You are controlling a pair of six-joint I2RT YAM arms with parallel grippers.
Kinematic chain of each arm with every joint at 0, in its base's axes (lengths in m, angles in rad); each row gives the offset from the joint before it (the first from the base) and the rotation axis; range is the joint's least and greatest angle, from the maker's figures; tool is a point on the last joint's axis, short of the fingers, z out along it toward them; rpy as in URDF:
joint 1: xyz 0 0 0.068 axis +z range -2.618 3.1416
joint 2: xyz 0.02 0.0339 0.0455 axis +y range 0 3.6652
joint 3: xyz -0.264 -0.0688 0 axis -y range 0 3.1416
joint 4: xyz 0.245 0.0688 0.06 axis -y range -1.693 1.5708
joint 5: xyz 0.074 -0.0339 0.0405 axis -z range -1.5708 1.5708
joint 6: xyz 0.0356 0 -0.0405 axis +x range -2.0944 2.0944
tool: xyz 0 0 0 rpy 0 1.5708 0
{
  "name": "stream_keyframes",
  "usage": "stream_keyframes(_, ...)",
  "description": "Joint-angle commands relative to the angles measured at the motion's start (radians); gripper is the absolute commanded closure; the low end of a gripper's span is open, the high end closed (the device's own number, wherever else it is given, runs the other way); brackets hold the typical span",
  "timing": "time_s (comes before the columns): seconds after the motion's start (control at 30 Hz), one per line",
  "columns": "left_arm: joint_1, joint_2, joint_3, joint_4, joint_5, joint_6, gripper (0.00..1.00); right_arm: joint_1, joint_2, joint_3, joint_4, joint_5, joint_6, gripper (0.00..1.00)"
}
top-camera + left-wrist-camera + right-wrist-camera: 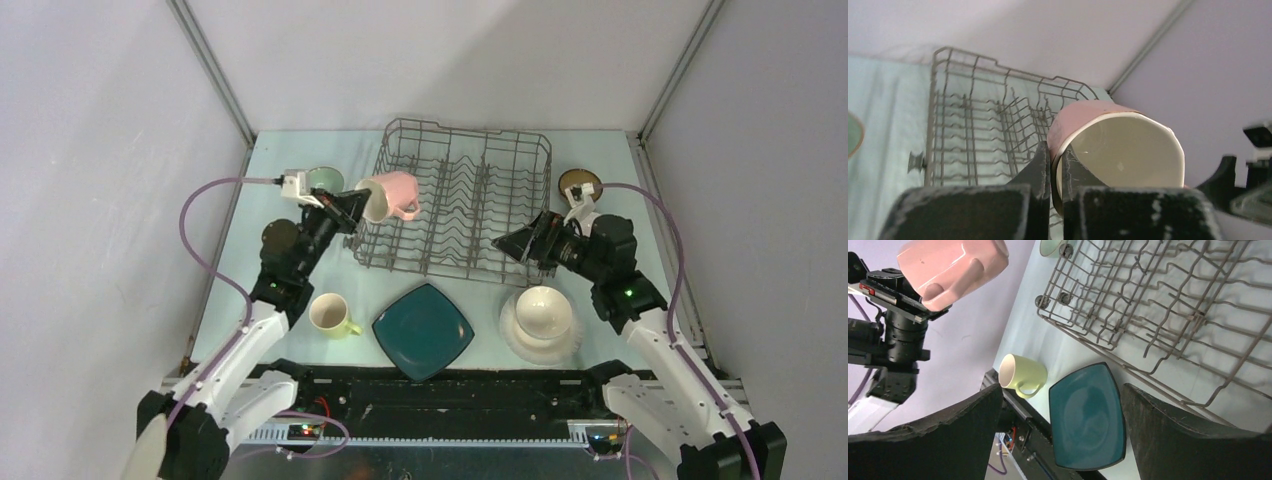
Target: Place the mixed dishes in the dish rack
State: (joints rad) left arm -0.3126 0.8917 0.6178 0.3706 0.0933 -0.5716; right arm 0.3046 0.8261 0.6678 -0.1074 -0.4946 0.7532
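Observation:
My left gripper (358,205) is shut on the rim of the pink mug (392,195), one finger inside and one outside. It holds the mug tilted on its side above the left edge of the grey wire dish rack (460,200). The left wrist view shows the mug's cream inside (1118,150) and the rack (973,135) beyond it. My right gripper (500,243) stands open and empty by the rack's front right. The yellow-green mug (330,315), teal square plate (423,330) and white bowl (544,310) on the white plate (520,345) lie in front of the rack.
A pale green bowl (325,180) sits left of the rack behind my left wrist. A brown bowl (579,183) sits at the rack's right side. The rack holds no dishes. White walls close in the table on three sides.

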Motion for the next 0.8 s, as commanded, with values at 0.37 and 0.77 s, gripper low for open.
stream_keyframes(0.37, 0.007, 0.35, -0.006, 1.137, 0.655, 0.272, 1.0, 0.035, 0.065, 0.006, 0.223, -0.276, 0.022, 0.07)
stream_keyframes(0.77, -0.017, 0.397, 0.045, 1.162, 0.701, 0.217, 1.0, 0.151, 0.163, -0.039, 0.582, -0.252, 0.232, 0.07)
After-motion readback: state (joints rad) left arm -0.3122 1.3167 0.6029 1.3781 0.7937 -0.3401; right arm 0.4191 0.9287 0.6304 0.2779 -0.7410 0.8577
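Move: The pink mug, pinched at its rim by the left fingers, has its middle about 6 cm to that hand's right and 1 cm ahead. The open right fingers lie some 38 cm right, 7 back and 5 below; the dish rack's middle about 23 right, 2 ahead and 18 below. From the right hand, the mug is roughly 31 cm left, 6 ahead and 5 higher, and the white bowl 9 right, 20 back and 15 below. The pink mug is carried over the rack towards the right gripper, the left hand keeping its rim pinch while going about 9 cm right, then also back and up; its fingers swing some 45 degrees clockwise to point right and tip upward. The right hand comes to meet it with fingers still wide open, about 6 cm left, edging back and later rising, turning about 20 degrees counter-clockwise. ##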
